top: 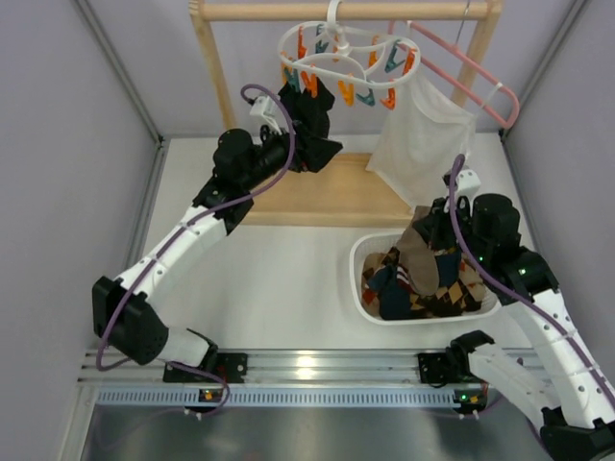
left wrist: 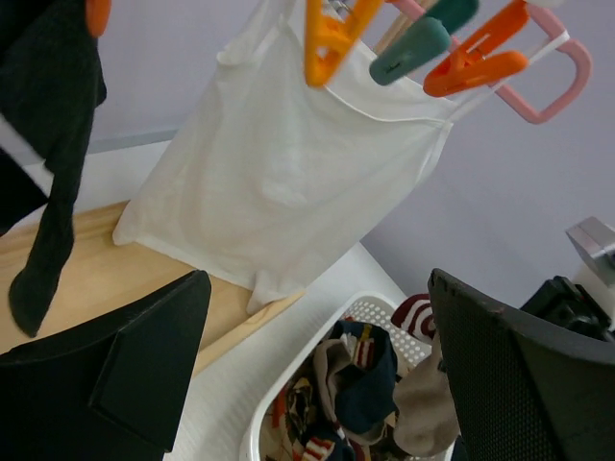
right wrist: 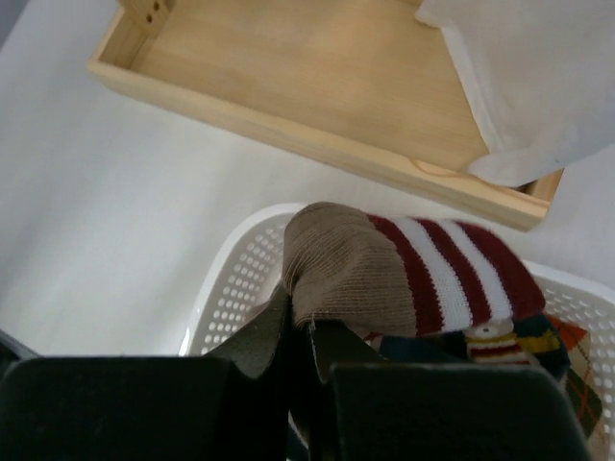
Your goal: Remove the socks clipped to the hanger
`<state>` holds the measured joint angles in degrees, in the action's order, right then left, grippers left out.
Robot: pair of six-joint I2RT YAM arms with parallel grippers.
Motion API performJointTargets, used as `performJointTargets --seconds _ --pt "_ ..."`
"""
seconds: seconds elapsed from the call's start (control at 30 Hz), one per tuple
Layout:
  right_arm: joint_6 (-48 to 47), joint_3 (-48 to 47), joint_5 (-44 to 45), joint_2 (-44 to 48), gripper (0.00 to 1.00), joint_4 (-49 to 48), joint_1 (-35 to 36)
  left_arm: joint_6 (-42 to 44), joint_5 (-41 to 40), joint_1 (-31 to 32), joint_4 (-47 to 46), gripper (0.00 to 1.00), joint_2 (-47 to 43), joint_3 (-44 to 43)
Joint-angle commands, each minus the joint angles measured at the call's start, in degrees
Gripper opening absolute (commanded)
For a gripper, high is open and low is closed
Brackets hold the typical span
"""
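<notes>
The white ring hanger (top: 338, 45) hangs from the wooden rail with orange and teal clips (top: 365, 96) dangling. One black sock (left wrist: 50, 144) is still clipped to it by an orange clip (left wrist: 97, 13). It hangs close to my left gripper (left wrist: 322, 370), which is open wide and empty, raised beside the hanger (top: 315, 130). My right gripper (right wrist: 303, 327) is shut on a brown sock with a red-and-white striped cuff (right wrist: 384, 274), held over the white basket (right wrist: 226, 279). In the top view the right gripper (top: 430, 230) is above the basket's back rim.
The basket (top: 357, 264) holds several socks, some argyle. A white mesh bag (top: 418, 139) and a pink wire hanger (top: 476, 72) hang at the right of the rail. A wooden tray (top: 332, 197) lies under the rack.
</notes>
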<state>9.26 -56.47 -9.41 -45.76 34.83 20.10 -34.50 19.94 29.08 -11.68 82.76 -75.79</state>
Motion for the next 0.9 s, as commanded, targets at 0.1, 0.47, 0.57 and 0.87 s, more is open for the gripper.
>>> performJointTargets --seconds 0.1,0.47,0.57,0.87 --pt "13.49 16.35 8.43 8.93 0.00 -13.28 -0.59 1.01 -9.21 0.01 3.41 0.98 -13.67 12.14" --pt "35.91 44.06 15.64 13.69 0.00 -32.80 -0.67 4.18 -17.83 -0.08 20.19 0.98 -31.95 22.44" --pt "38.11 45.83 16.53 12.19 0.00 -33.68 -0.59 5.40 -20.46 0.01 26.96 0.98 -34.76 21.47" --pt "35.13 36.45 19.43 19.81 0.47 -21.05 -0.67 9.45 -28.21 -0.08 42.43 0.98 -41.27 18.05"
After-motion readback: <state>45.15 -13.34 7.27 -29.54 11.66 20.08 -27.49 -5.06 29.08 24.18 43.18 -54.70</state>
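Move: The right hand holds the brown sock with the striped cuff above the white basket, whose middle is about 24 cm below it, some 5 cm back and 4 cm to its right. The white cloth hangs about 16 cm straight ahead at this height; the wooden tray is 16 cm ahead, 18 cm left and 27 cm down. From the empty left hand, the dark sock hangs 7 cm ahead, 3 cm left and slightly above, with the hanger 13 cm ahead, 5 cm right and 12 cm up. The right hand plunges about 21 cm into the basket, easing slightly back and to the right while it turns clockwise some 30 degrees and rolls its left side up, still gripping the striped sock; at the bottom the fingers part over the sock pile and the hand begins to rise a few centimetres. The left hand, fingers staying wide open, draws away from the dark sock and hanger, about 15 cm left and 12 cm back and then also 8 cm down, swinging counter-clockwise some 25 degrees. ##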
